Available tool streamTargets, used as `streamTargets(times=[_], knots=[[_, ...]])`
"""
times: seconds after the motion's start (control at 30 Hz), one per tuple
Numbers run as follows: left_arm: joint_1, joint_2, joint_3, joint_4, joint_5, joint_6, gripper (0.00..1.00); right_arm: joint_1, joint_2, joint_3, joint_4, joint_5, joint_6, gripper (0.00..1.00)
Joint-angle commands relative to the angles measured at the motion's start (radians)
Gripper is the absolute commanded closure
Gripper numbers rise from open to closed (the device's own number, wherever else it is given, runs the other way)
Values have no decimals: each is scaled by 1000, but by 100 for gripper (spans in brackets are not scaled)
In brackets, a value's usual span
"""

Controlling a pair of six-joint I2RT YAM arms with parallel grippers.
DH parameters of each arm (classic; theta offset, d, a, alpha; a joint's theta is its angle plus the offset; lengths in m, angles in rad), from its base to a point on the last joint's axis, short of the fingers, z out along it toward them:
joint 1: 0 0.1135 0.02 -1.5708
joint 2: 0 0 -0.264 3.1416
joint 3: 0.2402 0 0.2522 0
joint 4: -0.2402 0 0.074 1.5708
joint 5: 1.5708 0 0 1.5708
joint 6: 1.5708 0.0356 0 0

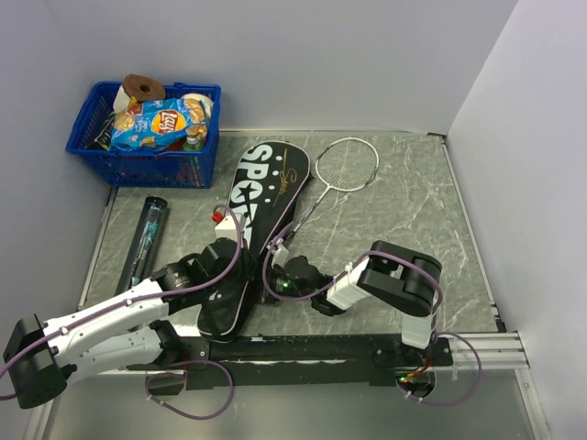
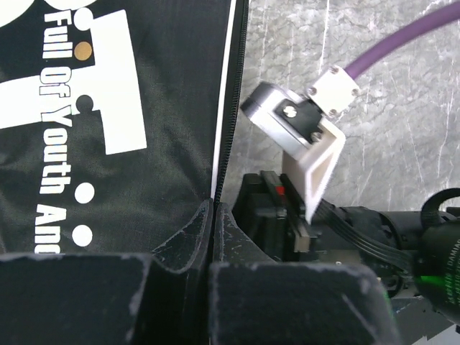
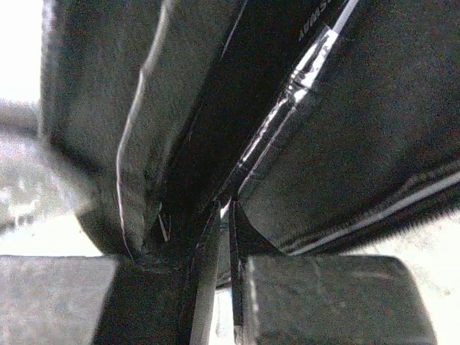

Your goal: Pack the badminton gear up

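The black bag (image 1: 261, 188) lettered SPORT lies lengthwise in the middle of the table, its narrow end toward me. A white-framed racket (image 1: 347, 163) lies to its right, with the shaft running down to the bag's edge. The long dark tube (image 1: 145, 234) lies at the left. My left gripper (image 1: 227, 275) (image 2: 213, 215) is shut on the bag's (image 2: 108, 180) zippered edge. My right gripper (image 1: 272, 278) (image 3: 224, 215) has closed to a thin slit on the bag's (image 3: 359, 108) edge from the right.
A blue basket (image 1: 92, 147) with a crisp packet (image 1: 156, 122) stands at the back left, on the marble top. Walls close the back and right sides. The right arm's wrist camera (image 2: 302, 136) hangs close in front of my left gripper.
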Motion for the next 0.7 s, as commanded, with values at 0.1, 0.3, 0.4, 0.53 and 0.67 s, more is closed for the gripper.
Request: streamTargets(times=[0.1,0.3,0.4,0.53,0.67], knots=[[-2,6,33,81,66,-13,99,8,25,121,65,13,-74,84],[-2,0,33,86,61,-13,99,8,5,148,12,1,-122,79],[-2,9,42,69,37,-3,99,6,-47,89,-2,4,-132,73],[6,14,54,55,9,12,99,-1,-188,-3,-112,59,-183,60],[12,3,68,49,-3,23,99,-41,-407,-69,-357,119,-235,53]])
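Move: At the right hand's closed-up fingertips lies the plastic-wrapped racket handle in the racket bag's open side, its middle about 3 cm ahead and level sideways, roughly 1 cm lower. The bag's middle is some 18 cm ahead and 3 cm to the left; the racket head lies about 38 cm ahead and 26 cm to the right. From the left hand, shut on the bag's zip edge, the handle is some 6 cm back, 5 cm to the right and 5 cm down. Nudging on leftward into the bag's open side by about 1.5 cm and slightly forward and up, the right hand then opens its fingers to nearly half and draws back right by about 4 cm, rising at the end and tipping its wrist some 10 degrees. The left hand keeps its pinch on the zip edge, barely shifting. ##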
